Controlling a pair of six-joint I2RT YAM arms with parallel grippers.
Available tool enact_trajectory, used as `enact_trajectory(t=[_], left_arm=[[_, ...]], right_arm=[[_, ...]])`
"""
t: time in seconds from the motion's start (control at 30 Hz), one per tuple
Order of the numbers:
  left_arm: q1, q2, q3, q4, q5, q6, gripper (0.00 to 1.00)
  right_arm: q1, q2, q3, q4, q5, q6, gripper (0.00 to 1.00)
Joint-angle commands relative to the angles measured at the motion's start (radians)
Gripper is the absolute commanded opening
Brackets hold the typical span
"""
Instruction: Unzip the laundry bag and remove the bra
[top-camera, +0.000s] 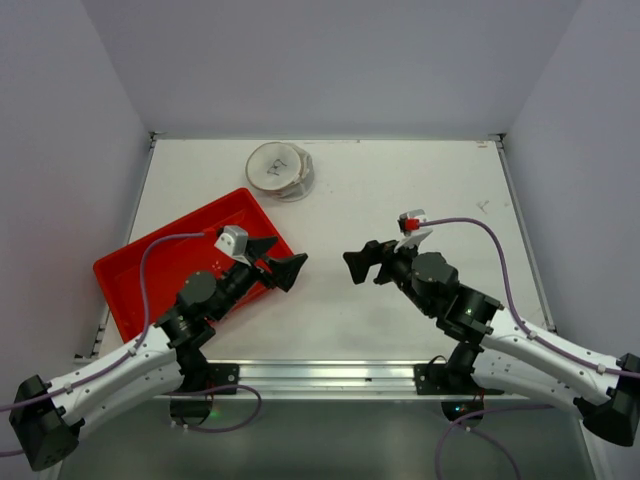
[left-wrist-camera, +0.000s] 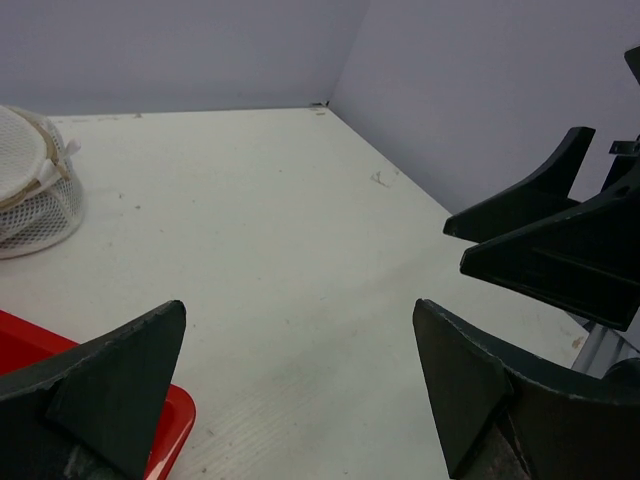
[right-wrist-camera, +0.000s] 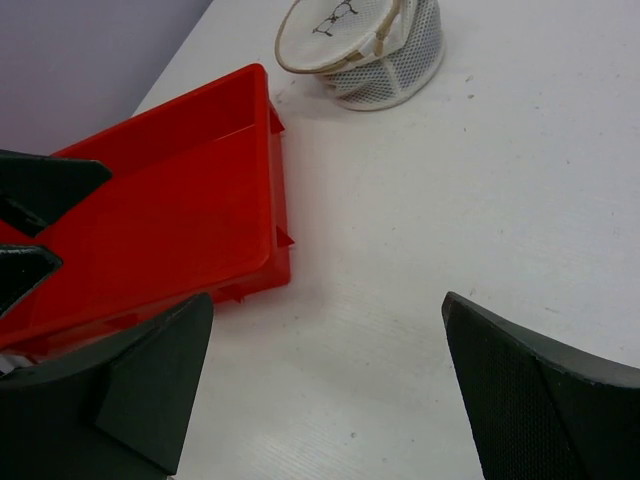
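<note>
The laundry bag, a small round white mesh drum with its circular lid up, stands at the back of the table. It also shows in the left wrist view and the right wrist view. The bra is hidden; only a dark mark printed on the lid shows. My left gripper is open and empty over the tray's right edge. My right gripper is open and empty, facing the left one across the table's middle. Both are well short of the bag.
A red rectangular plastic tray lies at the left, seen in the right wrist view too, with nothing in it. White walls close the table at the back and both sides.
</note>
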Motion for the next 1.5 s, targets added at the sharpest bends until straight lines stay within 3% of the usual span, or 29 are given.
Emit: enact_trajectory(t=[0.0,0.2,0.33,0.47,0.6,0.7,0.83,1.0,1.13,1.47], left_arm=[[0.003,-0.002,-0.002,0.047,-0.032,0.028,1.0],[0.003,-0.063,-0.028,0.033,-0.113,0.023,0.98],[0.003,-0.134,-0.08,0.065,-0.15,0.019,0.98],[0.003,-0.148,-0.042,-0.008,-0.202,0.011,0.98],[0.003,-0.119,-0.022,-0.013,-0.226,-0.012,0.98],[0.006,0.001,0.093,-0.21,-0.361,-0.076,0.98],[0.006,0.073,0.11,-0.2,-0.311,-0.092,0.97],[0.011,0.087,0.112,-0.202,-0.312,-0.086,0.97],[0.011,0.055,0.086,-0.182,-0.344,-0.081,0.97],[0.011,0.03,0.056,-0.146,-0.34,-0.081,0.97]], right_arm=[[0.0,-0.034,-0.011,0.038,0.039,-0.003,0.99],[-0.001,0.015,0.025,0.047,0.212,0.014,0.99],[-0.013,0.133,0.175,0.069,0.168,-0.052,0.99],[-0.081,0.395,0.397,0.047,0.096,-0.061,0.97],[-0.174,0.611,0.567,0.026,-0.013,-0.003,0.88],[-0.205,0.775,0.716,0.035,-0.057,-0.003,0.79],[-0.227,0.957,0.837,0.038,-0.068,-0.015,0.71],[-0.265,1.15,0.97,0.096,-0.111,0.013,0.69],[-0.291,1.306,1.056,0.116,-0.153,0.022,0.67],[-0.343,1.423,1.052,0.28,-0.221,0.141,0.63]])
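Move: The laundry bag stands about 34 cm ahead of the right hand and 19 cm to its left, its middle some 17 cm lower. From the left hand it lies about 34 cm ahead and 5 cm to the left, at much the same drop. The neighbouring red tray has its middle roughly 25 cm left of the left hand and 6 cm ahead, some 20 cm lower. Swing the right gripper forward about 30 cm and some 12 cm left, arching up first and then sinking steeply to the bag's near right side. Tip the fingers down about 15 degrees, turn them slightly clockwise and narrow them to roughly two thirds open around the line to the zip pull, without closing. Meanwhile ease the open left gripper left and a little forward, about 5 cm, turning it counter-clockwise towards the bag. ##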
